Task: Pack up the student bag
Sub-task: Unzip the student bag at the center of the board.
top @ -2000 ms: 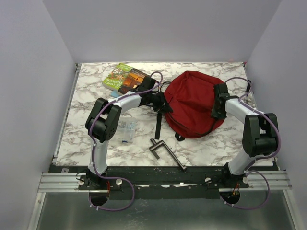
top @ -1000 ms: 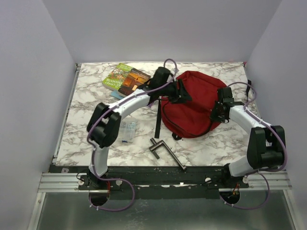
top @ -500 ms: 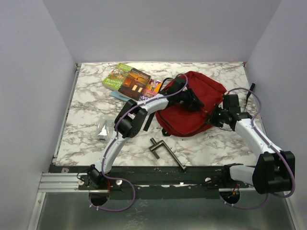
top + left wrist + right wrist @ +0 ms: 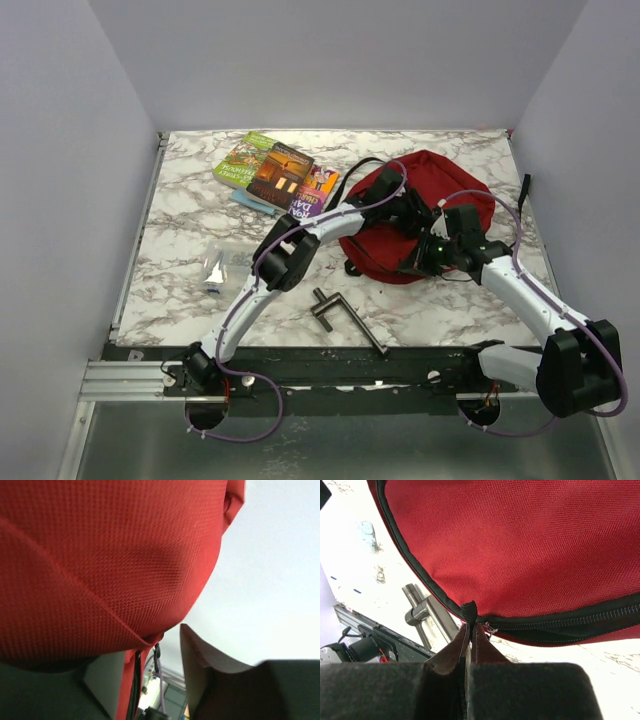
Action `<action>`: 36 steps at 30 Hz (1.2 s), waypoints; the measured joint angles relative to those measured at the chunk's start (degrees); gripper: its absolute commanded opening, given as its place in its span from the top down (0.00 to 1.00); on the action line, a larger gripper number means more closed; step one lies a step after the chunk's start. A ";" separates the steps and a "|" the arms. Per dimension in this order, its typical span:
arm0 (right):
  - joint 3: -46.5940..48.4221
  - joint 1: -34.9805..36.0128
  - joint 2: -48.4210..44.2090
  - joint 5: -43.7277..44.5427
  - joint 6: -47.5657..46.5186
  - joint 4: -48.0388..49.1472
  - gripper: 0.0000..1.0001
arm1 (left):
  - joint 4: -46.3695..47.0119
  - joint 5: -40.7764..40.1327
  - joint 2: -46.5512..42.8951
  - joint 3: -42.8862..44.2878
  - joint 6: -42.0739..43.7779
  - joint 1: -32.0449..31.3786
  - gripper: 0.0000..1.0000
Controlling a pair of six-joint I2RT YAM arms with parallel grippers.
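Observation:
The student bag is a dark-red fabric backpack at the table's right centre, bunched up. My left gripper reaches across onto its top. In the left wrist view the jaws stand apart at the left gripper. The bag's red fabric drapes over the left finger, and a zippered edge hangs in the gap, clear of the right finger. My right gripper is at the bag's near edge. The right gripper is shut on the black zipper pull tab, beside the black zipper.
Several books lie fanned at the back centre-left. A small clear pouch sits at the left. A metal T-shaped bar lies near the front edge, also seen as the metal bar. A black strap trails off the bag's right side.
The left arm has stretched further right over the bag. The right gripper has moved left along the bag's near edge with the tab. The bag has bunched and shifted right.

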 measured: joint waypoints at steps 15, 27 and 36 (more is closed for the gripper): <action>1.36 -0.17 -1.33 7.32 1.29 -6.69 0.35 | -8.72 7.56 -33.53 -28.11 25.42 6.40 0.30; 2.45 -13.00 -7.85 13.60 11.76 -11.93 0.23 | -24.39 -3.74 -42.27 -33.59 49.18 -2.03 0.30; -8.15 -14.64 -3.52 2.60 21.29 -6.67 0.28 | -26.23 -16.24 -49.33 -41.72 54.21 -9.57 0.25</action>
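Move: The right fingers are shut on the zipper pull's black tag, right at their tips. From there the bag's body spreads about 12 cm ahead and 4 to the right; the black strap tab is some 12 cm left and 2 ahead, and the metal bracket roughly 13 left, 9 back and 7 lower. From the left hand, up against the bag's fabric, the pull is about 13 cm back, 8 left and slightly lower. Opening wide, the right hand lets go of the zipper tag, swings about 9 cm right, turning some 30 degrees clockwise, then sinks and draws back a few centimetres, edging left again. The left hand leaves the bag's fabric, opening wider, rising and going left, then sweeps back and partly down over the near rim, about 17 cm back in all, fingers tipping down. ##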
